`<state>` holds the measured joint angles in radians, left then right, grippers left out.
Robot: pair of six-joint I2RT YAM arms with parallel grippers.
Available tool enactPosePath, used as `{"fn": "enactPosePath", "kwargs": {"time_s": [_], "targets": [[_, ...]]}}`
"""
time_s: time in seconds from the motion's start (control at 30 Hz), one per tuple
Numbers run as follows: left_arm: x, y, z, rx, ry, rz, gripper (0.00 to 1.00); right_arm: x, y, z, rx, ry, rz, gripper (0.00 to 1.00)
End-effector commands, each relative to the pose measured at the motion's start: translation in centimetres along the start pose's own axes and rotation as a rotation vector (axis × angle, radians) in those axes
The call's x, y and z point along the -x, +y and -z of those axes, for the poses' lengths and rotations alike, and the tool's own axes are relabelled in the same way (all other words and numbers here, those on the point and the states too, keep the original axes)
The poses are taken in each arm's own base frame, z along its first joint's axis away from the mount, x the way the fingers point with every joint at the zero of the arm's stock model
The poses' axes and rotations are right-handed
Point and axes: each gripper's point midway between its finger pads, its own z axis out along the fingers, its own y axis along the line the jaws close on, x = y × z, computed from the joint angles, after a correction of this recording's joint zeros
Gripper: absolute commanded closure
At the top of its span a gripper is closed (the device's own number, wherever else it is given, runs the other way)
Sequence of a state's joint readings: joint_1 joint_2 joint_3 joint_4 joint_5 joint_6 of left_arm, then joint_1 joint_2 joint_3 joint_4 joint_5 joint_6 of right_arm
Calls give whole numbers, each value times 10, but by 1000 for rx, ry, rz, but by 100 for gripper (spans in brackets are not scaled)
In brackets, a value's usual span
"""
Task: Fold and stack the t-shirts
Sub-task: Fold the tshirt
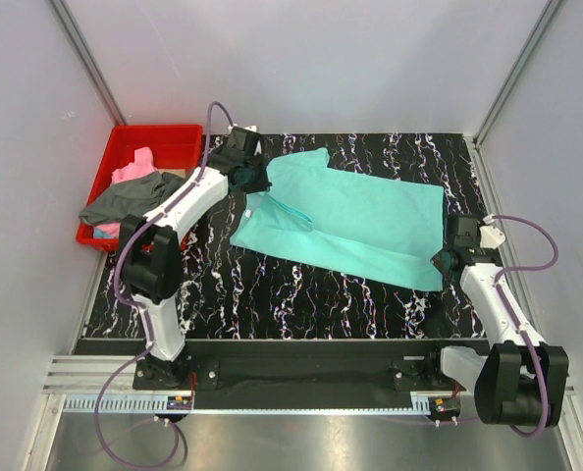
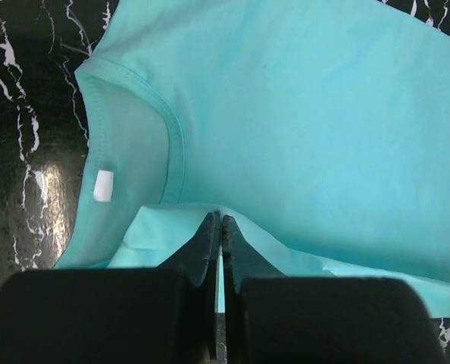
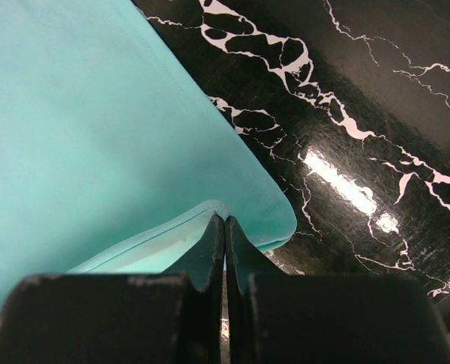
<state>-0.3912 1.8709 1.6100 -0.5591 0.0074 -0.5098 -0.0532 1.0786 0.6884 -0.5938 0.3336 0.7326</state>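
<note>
A teal t-shirt (image 1: 355, 221) lies spread across the black marbled table (image 1: 272, 294). My left gripper (image 1: 255, 183) is shut on a fold of the teal t-shirt (image 2: 301, 114) near its collar; the neck band and a white label (image 2: 103, 186) show just ahead of the closed fingertips (image 2: 210, 227). My right gripper (image 1: 441, 259) is shut on the hem corner of the teal t-shirt (image 3: 81, 136) at the table's right side, its fingertips (image 3: 216, 231) pinching the stitched edge. A pink t-shirt (image 1: 132, 169) and a dark grey t-shirt (image 1: 125, 201) lie heaped in the red bin.
The red plastic bin (image 1: 179, 137) stands on the table's back left corner, with grey cloth hanging over its left wall. White enclosure walls stand close on both sides. A metal rail runs along the near edge by the arm bases.
</note>
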Motion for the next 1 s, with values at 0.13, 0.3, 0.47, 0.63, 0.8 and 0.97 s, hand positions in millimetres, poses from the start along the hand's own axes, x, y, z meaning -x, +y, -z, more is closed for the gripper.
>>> {"fn": "enactPosePath", "kwargs": {"time_s": [0.13,0.3,0.47,0.63,0.8,0.97], "targets": [[21,-13,-21,-40,-23,-38,100,19,4,-12,-33,-67,-17,100],[22,-6,-36,2,-11,-33,100,20,7,-23,-34,-58,-5,100],[23,15,-42,98,-16,6,100,32,16,-26,-5,-85,39,100],[29,25,-43,130,-35,37,100,35,18,-36,-28,-79,87,100],[33,22,-48,125,-42,48,93,37,30,-47,2,-78,134,87],[41,15,-40,109,-59,72,62,52,33,-42,-33,-92,130,64]]}}
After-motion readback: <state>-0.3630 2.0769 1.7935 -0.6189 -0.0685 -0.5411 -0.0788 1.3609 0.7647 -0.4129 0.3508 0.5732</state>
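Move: The left hand holds one end of the t-shirt's folded-over near edge. The spot to lay it on is about 4 cm ahead and some 8 cm below; the collar tag lies 5 cm to the left, level with the hand, and the far sleeve about 15 cm ahead, 8 cm right. The right hand has the hem end: its spot is about 4 cm ahead, 2 cm right and 4 cm below, the hem's far corner some 20 cm ahead and 6 cm right. Forward and down together, both hands take the pinched edge of the t-shirt onto its body. The left drops about 4.5 cm while going 3 cm forward, shifts some 2 cm left, then creeps forward; the right goes about 4.5 cm forward, sinking 3 cm and drifting slightly right. Both grippers stay shut until near the end, then open about a third and let the cloth go. ##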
